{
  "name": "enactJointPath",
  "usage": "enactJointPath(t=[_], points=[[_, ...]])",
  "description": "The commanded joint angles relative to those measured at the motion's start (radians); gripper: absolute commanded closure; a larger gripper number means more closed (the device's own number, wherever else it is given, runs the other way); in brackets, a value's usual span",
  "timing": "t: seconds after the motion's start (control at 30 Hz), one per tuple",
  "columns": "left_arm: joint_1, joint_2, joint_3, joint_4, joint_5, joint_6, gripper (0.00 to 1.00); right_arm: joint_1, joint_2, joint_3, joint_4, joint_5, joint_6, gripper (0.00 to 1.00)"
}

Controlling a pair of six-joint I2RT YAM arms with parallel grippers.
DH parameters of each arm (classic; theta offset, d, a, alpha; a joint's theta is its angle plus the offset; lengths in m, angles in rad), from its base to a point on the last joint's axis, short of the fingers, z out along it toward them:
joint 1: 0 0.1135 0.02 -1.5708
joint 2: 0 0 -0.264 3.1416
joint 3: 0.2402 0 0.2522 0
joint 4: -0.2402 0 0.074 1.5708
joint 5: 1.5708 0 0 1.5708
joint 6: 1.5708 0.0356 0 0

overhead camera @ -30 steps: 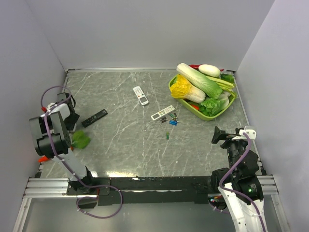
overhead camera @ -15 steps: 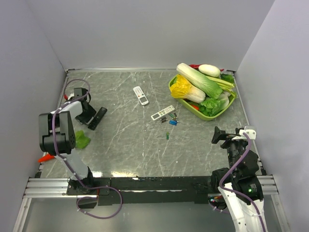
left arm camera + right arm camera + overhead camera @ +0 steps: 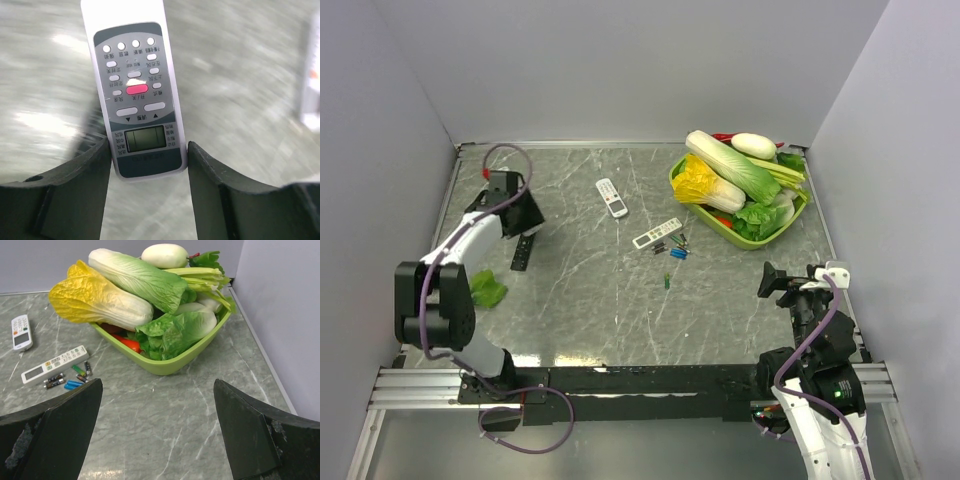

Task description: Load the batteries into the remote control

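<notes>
My left gripper (image 3: 527, 229) is shut on the screen end of a remote control (image 3: 137, 95) with a grey-blue face, white buttons and one red button. From above, another remote (image 3: 523, 252), a dark one, lies on the table and points toward the near edge. The batteries (image 3: 675, 247) lie loose at mid-table beside a long white remote (image 3: 657, 232), with one green cell (image 3: 667, 281) apart from them. They also show in the right wrist view, batteries (image 3: 70, 380) under that long remote (image 3: 55, 363). My right gripper (image 3: 772, 280) hangs open and empty at the near right, well short of them.
A short white remote (image 3: 611, 197) lies farther back. A green basket (image 3: 757, 240) piled with cabbages and other vegetables fills the far right corner. A green leafy item (image 3: 488, 290) and a red object (image 3: 410, 328) lie near the left wall.
My left arm has swung from the left wall out toward the far left of the table. The dark remote turned from diagonal to nearly lengthwise, and the jaws hold the grey-blue-faced one. The right arm stayed still.
</notes>
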Motion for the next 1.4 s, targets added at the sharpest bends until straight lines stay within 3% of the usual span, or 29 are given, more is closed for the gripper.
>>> enactJointPath(t=[0.0,0.27,0.5,0.67,0.73,0.87,1.13,1.37], points=[[-0.115,-0.118,0.012,-0.002,0.124,0.009,0.81,0.007,-0.308,0.043,0.017,-0.042,-0.003,0.0],[-0.27,-0.305,-0.186,0.141,0.405,-0.126,0.8,0.007,-0.112,0.219,-0.065,-0.185,0.141,0.0],[-0.422,-0.48,-0.419,0.403,0.56,-0.34,0.82,0.007,0.065,0.278,-0.066,-0.555,0.278,0.0],[-0.5,-0.57,-0.512,0.59,0.62,-0.438,0.81,0.005,0.206,0.178,0.047,-0.78,0.489,0.0],[-0.514,-0.612,-0.548,0.659,0.632,-0.465,0.81,0.007,0.264,0.104,0.125,-0.893,0.566,0.0],[-0.555,-0.664,-0.592,0.754,0.64,-0.53,0.8,0.016,0.307,-0.052,0.431,-0.938,0.837,0.0],[-0.613,-0.679,-0.629,0.866,0.639,-0.598,0.79,0.188,0.476,-0.224,0.871,-0.817,1.135,0.0],[-0.659,-0.672,-0.609,0.9,0.639,-0.612,0.79,0.346,0.731,-0.221,1.216,-0.754,1.212,0.0]])
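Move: The left hand, low over the left side of the table, already grips a white remote control by one end; the open right gripper waits about 59 cm to its right, 20 cm back and 15 cm higher. A black remote lies 8 cm below the left hand and 3 cm to its left. For the right hand, the held remote control is about 24 cm ahead, 58 cm left and 12 cm lower, with the loose batteries 18 cm ahead, 22 cm left and 24 cm down. Keeping its pinch on one end of the remote control, the left hand swings some 27 cm right towards the right gripper, drawing back over 20 cm and rising about 15 cm, while its fingers turn clockwise from forward-down to level, pointing right. The right hand rises and draws back a little, then sweeps left towards the remote control, about 24 cm in all, sinking again and rolling and turning counter-clockwise, fingers wide open and still touching nothing. ##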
